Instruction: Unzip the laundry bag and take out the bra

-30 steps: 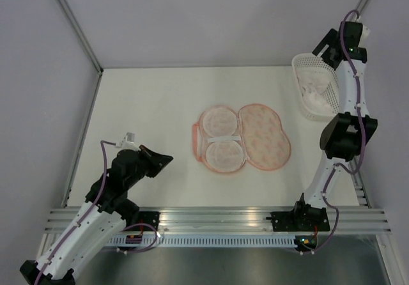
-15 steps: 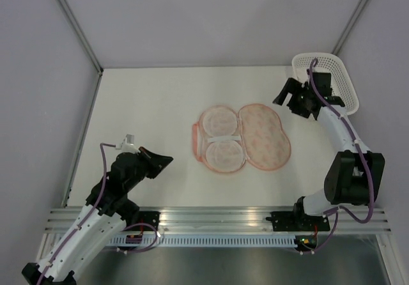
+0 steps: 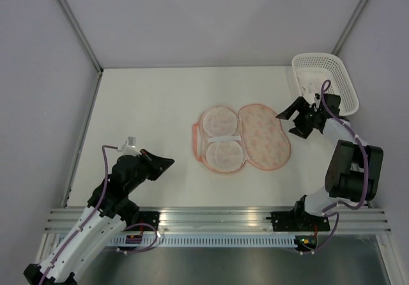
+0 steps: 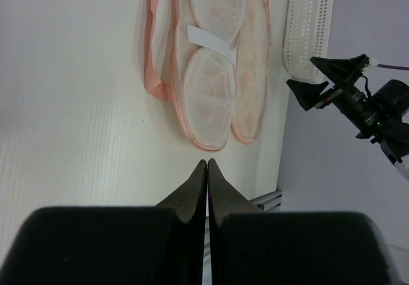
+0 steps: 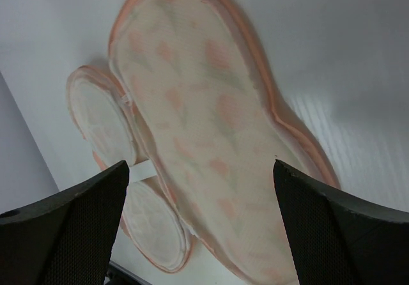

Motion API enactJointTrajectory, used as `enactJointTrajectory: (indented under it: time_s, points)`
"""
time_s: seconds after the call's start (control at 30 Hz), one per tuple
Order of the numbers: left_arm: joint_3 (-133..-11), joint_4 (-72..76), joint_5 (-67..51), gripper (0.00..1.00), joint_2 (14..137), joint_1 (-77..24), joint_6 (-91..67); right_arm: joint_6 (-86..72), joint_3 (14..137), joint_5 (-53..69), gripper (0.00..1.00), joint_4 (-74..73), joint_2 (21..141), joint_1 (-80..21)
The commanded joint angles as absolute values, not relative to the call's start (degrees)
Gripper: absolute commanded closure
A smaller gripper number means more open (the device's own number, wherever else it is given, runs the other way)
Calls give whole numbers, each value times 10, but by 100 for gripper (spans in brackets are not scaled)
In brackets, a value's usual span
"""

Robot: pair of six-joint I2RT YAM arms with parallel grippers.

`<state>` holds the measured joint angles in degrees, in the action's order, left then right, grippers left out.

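Observation:
The laundry bag [image 3: 241, 137] lies unzipped and spread flat mid-table. Its left half shows two white round cups with a white strap, and its right half shows the orange-pink print. It also shows in the left wrist view [image 4: 211, 61] and the right wrist view [image 5: 204, 119]. The bra shows only faintly as white fabric [image 3: 311, 85] inside the basket. My right gripper [image 3: 291, 123] is open and empty just right of the bag, facing it [image 5: 199, 170]. My left gripper [image 3: 170, 161] is shut and empty at the near left, pointing at the bag [image 4: 207, 164].
A white plastic lattice basket [image 3: 339, 80] stands at the far right corner, behind my right gripper; it also shows in the left wrist view [image 4: 308, 23]. The metal rail runs along the near edge. Grey walls close in the table.
My right arm has swung from above the basket down to the table at the bag's right edge, gripper open. My left arm has barely moved.

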<state>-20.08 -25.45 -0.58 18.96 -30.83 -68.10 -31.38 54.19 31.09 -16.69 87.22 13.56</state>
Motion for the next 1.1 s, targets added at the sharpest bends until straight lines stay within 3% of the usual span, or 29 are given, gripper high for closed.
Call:
enactJointTrajectory:
  time_s: [0.0, 0.3, 0.53, 0.9, 0.97, 1.0, 1.07]
  points:
    - [-193, -231, -20, 98, 184, -306, -681, -323, 535, 286, 2, -141, 897, 143]
    - [-190, -222, -27, 98, 194, -306, -683, -323, 532, 243, 2, -99, 963, 143]
    - [-173, -225, -27, 98, 171, -306, -696, -328, 519, 244, 10, -63, 1011, 142]
    - [-168, -227, -26, 98, 169, -306, -695, -320, 498, 243, 60, -56, 1029, 79]
    - [-163, -228, -26, 98, 164, -306, -697, -316, 497, 235, 71, -62, 1030, 69]
    - [-163, -229, -26, 98, 159, -306, -699, -315, 497, 234, 84, -64, 1031, 65]
    - [-159, -231, -25, 98, 155, -306, -700, -315, 500, 228, 99, -72, 1029, 62]
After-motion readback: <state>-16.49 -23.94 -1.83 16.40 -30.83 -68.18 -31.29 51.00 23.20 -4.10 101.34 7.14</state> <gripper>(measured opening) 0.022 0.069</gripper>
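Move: The outer edge of the bag's open flap, at its waist, lies almost under my right hand: about 10 cm down, 1 cm farther out and 1 cm to the right. The flap's middle is some 5 cm left and 2 cm back of my right hand. The bag's other half, with the two white rounds, is centred roughly 20 cm left and 1 cm back. The white basket stands about 20 cm right and 19 cm farther out. From my left hand that edge is some 19 cm ahead, 36 cm to the right and 13 cm lower. I lower my open right hand about 9 cm onto the flap's outer edge, easing some 2 cm right and a little forward on the way. Then, low at the table, I shut the fingers almost fully while sweeping about 4 cm left, so the fingertips come in on the rim and pinch its zipper border, pushing the bag along leftward. ##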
